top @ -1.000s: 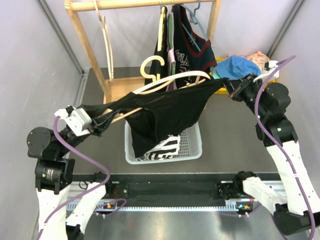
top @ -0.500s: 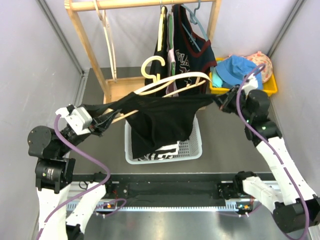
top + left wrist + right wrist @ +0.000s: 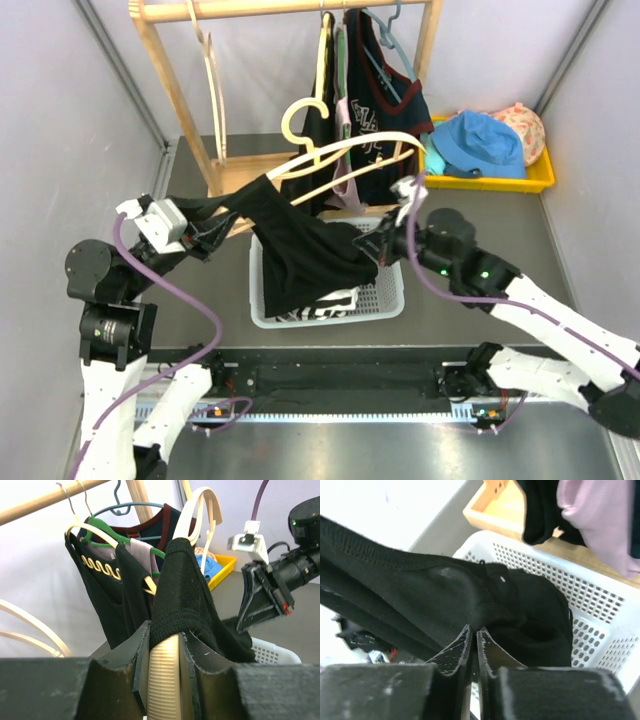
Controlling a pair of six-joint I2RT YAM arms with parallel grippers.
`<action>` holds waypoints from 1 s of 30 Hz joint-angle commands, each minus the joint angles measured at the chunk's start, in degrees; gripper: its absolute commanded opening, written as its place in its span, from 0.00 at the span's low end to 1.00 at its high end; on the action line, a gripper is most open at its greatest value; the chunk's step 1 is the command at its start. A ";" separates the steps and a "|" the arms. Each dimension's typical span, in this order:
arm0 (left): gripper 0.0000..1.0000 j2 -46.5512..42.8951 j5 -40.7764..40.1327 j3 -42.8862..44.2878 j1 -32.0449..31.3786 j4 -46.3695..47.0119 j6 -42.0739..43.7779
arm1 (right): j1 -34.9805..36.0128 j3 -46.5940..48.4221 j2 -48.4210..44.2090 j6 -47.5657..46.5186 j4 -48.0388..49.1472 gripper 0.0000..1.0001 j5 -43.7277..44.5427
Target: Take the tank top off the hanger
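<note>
The cream hanger (image 3: 345,150) is held slantwise over the basket, and my left gripper (image 3: 220,233) is shut on its lower left end (image 3: 165,675). The black tank top (image 3: 300,250) still wraps that left end (image 3: 185,590) and sags from there into the basket. The hanger's right arm is bare. My right gripper (image 3: 378,250) is shut on a fold of the tank top (image 3: 485,595) just above the basket; in the right wrist view its jaws (image 3: 474,629) pinch the black cloth.
A white mesh basket (image 3: 392,293) with a striped garment in it sits below the hanger. Behind it stands the wooden rack (image 3: 180,100) with several hung garments (image 3: 380,95). A yellow bin (image 3: 500,183) with a blue cap (image 3: 485,140) is at the back right.
My right gripper has swung from the far right down and left to the basket, lowering the tank top's loose side. The left gripper has barely moved.
</note>
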 commanded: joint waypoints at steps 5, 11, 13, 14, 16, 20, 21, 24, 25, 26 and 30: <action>0.00 -0.56 -0.95 -1.36 0.25 5.30 1.98 | 7.75 11.11 6.54 -8.93 -5.15 0.49 17.23; 0.00 -0.47 -0.34 -3.29 0.25 4.86 6.91 | 7.75 16.98 -0.48 -14.98 -7.88 0.72 21.56; 0.00 -0.04 0.98 -3.47 0.25 4.16 8.40 | 7.75 19.45 -1.63 -18.40 -8.93 0.73 19.81; 0.00 0.14 1.59 -3.38 0.25 3.90 8.84 | 7.75 22.25 -2.07 -19.56 -11.20 0.77 17.54; 0.00 0.49 2.74 -3.91 0.25 3.89 9.72 | 7.75 26.56 -2.25 -23.23 -13.75 0.80 15.24; 0.00 0.84 6.16 -4.26 0.25 2.50 10.25 | 7.75 31.85 -3.47 -32.38 -20.00 0.81 8.03; 0.00 0.76 8.17 -4.61 0.25 2.05 10.51 | 7.75 32.47 -3.83 -33.97 -20.27 0.82 7.07; 0.00 0.14 12.22 -5.75 0.25 1.70 10.60 | 7.75 33.52 -5.32 -38.37 -20.62 0.88 3.73; 0.00 -0.21 14.41 -5.93 0.25 1.70 10.69 | 7.75 34.40 -5.24 -40.03 -21.58 0.88 2.32; 0.00 -0.21 15.21 -6.02 0.25 1.78 10.43 | 7.75 35.10 -5.06 -40.65 -22.81 0.88 -0.65; 0.00 0.40 20.49 -5.32 0.25 0.82 10.08 | 7.66 39.41 -1.56 -42.85 -30.01 0.86 -7.17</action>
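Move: My right hand still pinches the black tank top by the basket's right side: the basket's middle lies about 11 cm to its left, level ahead and some 10 cm below, with the striped top 13 cm left, 7 back, 11 below. The hanger's bare right end hangs about 30 cm above this hand, 2 ahead and 7 right. From my left hand, still gripping the hanger's other end with the strap beside it, the basket's middle is roughly 9 cm ahead, 21 right, 33 below. I carry the tank top a last 3 cm or so left over the basket, open my right fingers wide and let it go, then swing that hand up about 20 cm, back and to the right, tipping it some 40 degrees upward, to the hanger's bare end. My left hand keeps its grip and lowers the hanger about 5 cm, right end dipping and turning clockwise towards the opened fingers. ##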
